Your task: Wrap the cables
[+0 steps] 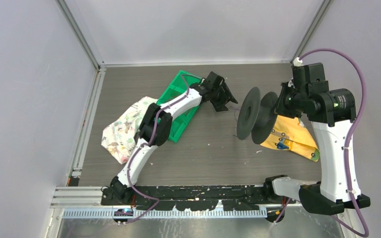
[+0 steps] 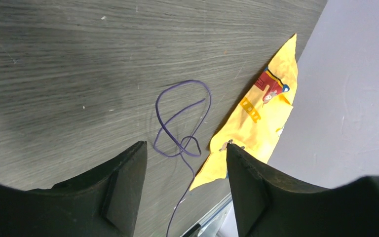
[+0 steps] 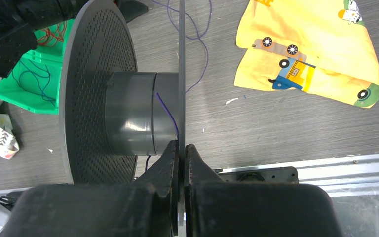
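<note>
A thin purple cable (image 2: 181, 123) lies in loose loops on the table, just beyond my left gripper (image 2: 185, 145). That gripper is open and hovers over the cable with nothing between its fingers. In the right wrist view the cable (image 3: 197, 34) runs from the table to the grey hub of the black two-flanged spool (image 3: 128, 113), where a short length (image 3: 168, 111) lies on the hub. My right gripper (image 3: 181, 147) is shut on the rim of the spool's near flange and holds the spool (image 1: 255, 116) on edge. From above, the left gripper (image 1: 224, 99) sits just left of the spool.
A yellow cloth (image 1: 290, 139) with printed vehicles lies under the right arm, close to the cable's loops (image 2: 261, 118). A green bin (image 1: 178, 106) with red and blue wires (image 3: 34, 79) sits under the left arm, and a floral cloth (image 1: 121, 129) lies to its left. Grey walls enclose the table.
</note>
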You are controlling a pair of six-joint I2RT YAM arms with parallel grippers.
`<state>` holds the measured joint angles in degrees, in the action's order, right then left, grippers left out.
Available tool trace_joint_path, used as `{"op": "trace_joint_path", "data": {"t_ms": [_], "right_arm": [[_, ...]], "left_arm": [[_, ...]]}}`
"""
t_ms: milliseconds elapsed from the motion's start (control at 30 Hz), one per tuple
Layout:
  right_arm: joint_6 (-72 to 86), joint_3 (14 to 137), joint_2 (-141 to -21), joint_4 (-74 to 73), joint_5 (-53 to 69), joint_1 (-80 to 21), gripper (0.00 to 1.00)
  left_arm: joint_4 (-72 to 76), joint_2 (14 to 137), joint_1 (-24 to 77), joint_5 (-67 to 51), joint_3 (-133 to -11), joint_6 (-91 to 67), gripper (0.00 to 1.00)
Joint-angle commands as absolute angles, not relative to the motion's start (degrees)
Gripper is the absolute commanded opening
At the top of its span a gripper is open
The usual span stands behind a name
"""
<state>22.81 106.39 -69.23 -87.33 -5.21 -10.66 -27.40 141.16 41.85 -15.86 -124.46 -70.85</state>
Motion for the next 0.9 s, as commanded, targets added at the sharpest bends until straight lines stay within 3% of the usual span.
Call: {"op": "trace_joint_path", "data": {"t_ms": [0,167,300,533,867], "right_arm": [[23.37,106.66,-67.59,-82.90,-4.35,-10.67,0.00],[23.25,106.48,-67.73,-82.72,-4.48,-10.64,0.00],[23.23,105.78,-67.56,-82.34,-4.92,-10.68,0.00],[22.81,98.71,-66.32,-79.62,-6.01,-10.72,0.01],[24.26,90.23,-68.19,-73.97,1.35,-14.61,0.01]], "left_arm": [[-25.91,143.61,42.34,-16.23,-127.21,-72.77,0.58],[-24.10,145.83,42.88,-17.33,-128.92,-74.07,0.41],[-22.68,145.29,42.68,-17.99,-128.91,-73.40,0.03],[-18.42,135.78,39.69,-16.15,-123.20,-67.53,0.01],[-17.95,132.10,36.05,-20.46,-132.42,-62.57,0.01]]}}
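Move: The purple cable's loose loop lies just under the left hand's open fingers, about 5 cm down, 3 cm right and 1 cm back. The green tray is some 26 cm left of that hand, level with it fore and aft; the yellow cloth 27 cm right and 13 cm back. From the right hand, the held spool's middle is 6 cm left, 3 cm ahead, 7 cm below; the cable loop is about 20 cm ahead, 14 cm left, 29 cm down. Left dips 4 cm, pinches the cable and lifts it some 12 cm, also forward; right lowers the spool. ##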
